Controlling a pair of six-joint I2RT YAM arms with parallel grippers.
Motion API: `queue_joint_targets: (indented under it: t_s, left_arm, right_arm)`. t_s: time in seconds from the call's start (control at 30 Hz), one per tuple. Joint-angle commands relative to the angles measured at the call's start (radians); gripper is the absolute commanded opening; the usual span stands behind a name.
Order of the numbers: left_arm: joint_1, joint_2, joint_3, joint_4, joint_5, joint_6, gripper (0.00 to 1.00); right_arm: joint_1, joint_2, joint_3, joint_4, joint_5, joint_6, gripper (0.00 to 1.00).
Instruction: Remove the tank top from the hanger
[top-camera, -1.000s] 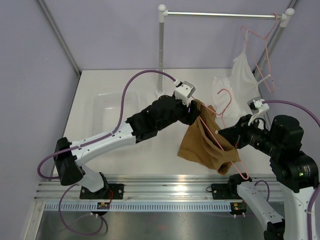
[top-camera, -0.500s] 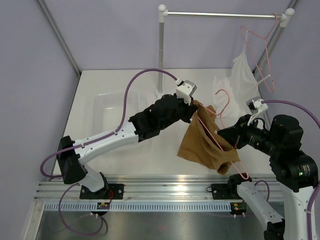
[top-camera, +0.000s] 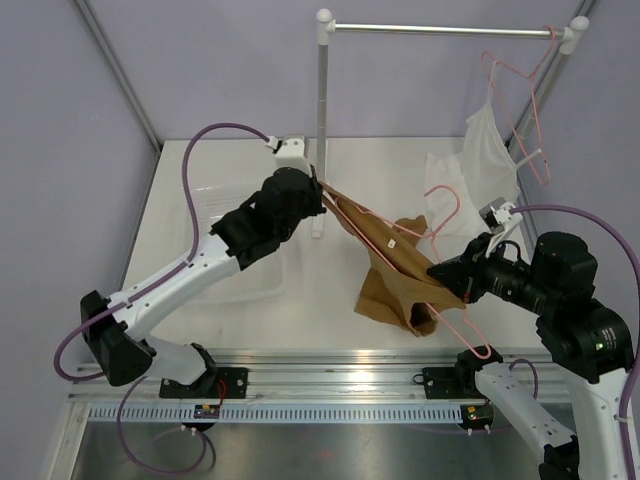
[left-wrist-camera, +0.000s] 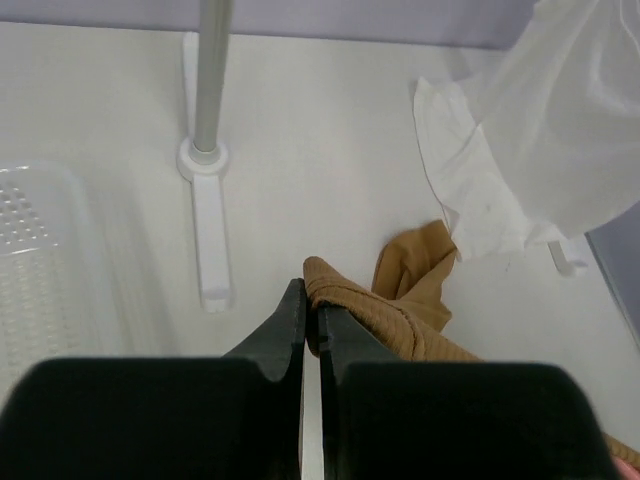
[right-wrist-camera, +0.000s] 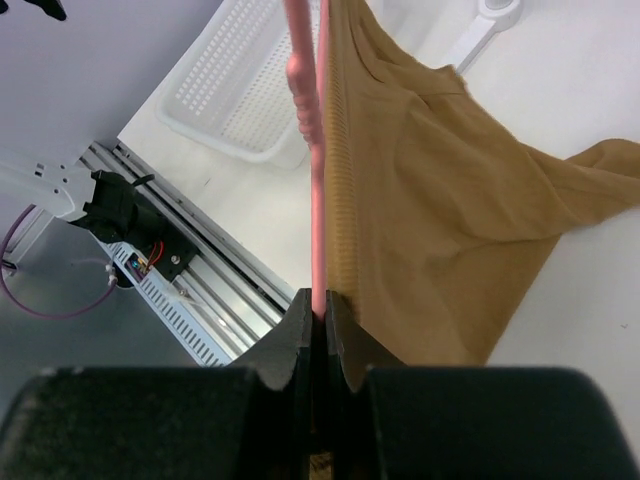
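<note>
The tan-brown tank top (top-camera: 392, 280) hangs stretched between my two grippers above the table. My left gripper (top-camera: 322, 190) is shut on one shoulder strap and holds it taut back and to the left, near the rail post. In the left wrist view the strap's folded end sits pinched at that gripper (left-wrist-camera: 311, 297), with the tank top (left-wrist-camera: 405, 325) trailing off to the right. My right gripper (top-camera: 436, 270) is shut on the thin pink hanger (top-camera: 447, 203), whose lower corner sticks out below the cloth. In the right wrist view the hanger (right-wrist-camera: 320, 200) runs straight out of the right gripper (right-wrist-camera: 320, 303), with the tank top (right-wrist-camera: 440, 190) beside it.
A clothes rail on a white post (top-camera: 322, 110) stands at the back. A second pink hanger with a white sheer garment (top-camera: 490, 150) hangs at its right end. A clear plastic basket (top-camera: 225, 215) lies on the table (top-camera: 330, 300) at the left, under my left arm.
My left gripper has shut on the strap and pulled it back and left toward the post, stretching the top. The right gripper keeps its hold on the hanger, shifted slightly.
</note>
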Motion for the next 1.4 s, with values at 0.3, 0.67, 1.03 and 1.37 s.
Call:
queue_joint_targets:
  t_s: [0.3,0.67,1.03,1.37]
  left_arm:
    - [0.079,-0.127,-0.152,0.253,0.466,-0.015,0.00]
    - [-0.228,-0.101,-0.367,0.368,0.509,0.083,0.00]
    - [-0.237,-0.091,-0.472,0.237,0.268,0.013,0.00]
    - [-0.254,-0.173,-0.412,0.080,0.195,0.026,0.66]
  right_arm:
    - [0.012,-0.105,-0.135,0.381,-0.020,0.154,0.00]
    - [0.013,-0.208,-0.344,1.060,0.254,0.346,0.00]
    - [0.013,-0.017,-0.101,0.786,0.450,0.231,0.00]
    - [0.012,0.218,0.169,0.310,0.566,0.156,0.00]
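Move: Gripping the tank top's edge, the left hand has the bare table spot for it about 13 cm back, 14 right and 28 below; the basket lies some 20 cm left, 4 ahead, 28 below. The right hand, on the hanger, has the rack's rail roughly 36 cm ahead, 8 right and 30 above, and the hanging white top 32 ahead, 14 right, about level. Left lowers the tank top backwards some 15 cm, then opens, while right lifts the hanger forward and up. ##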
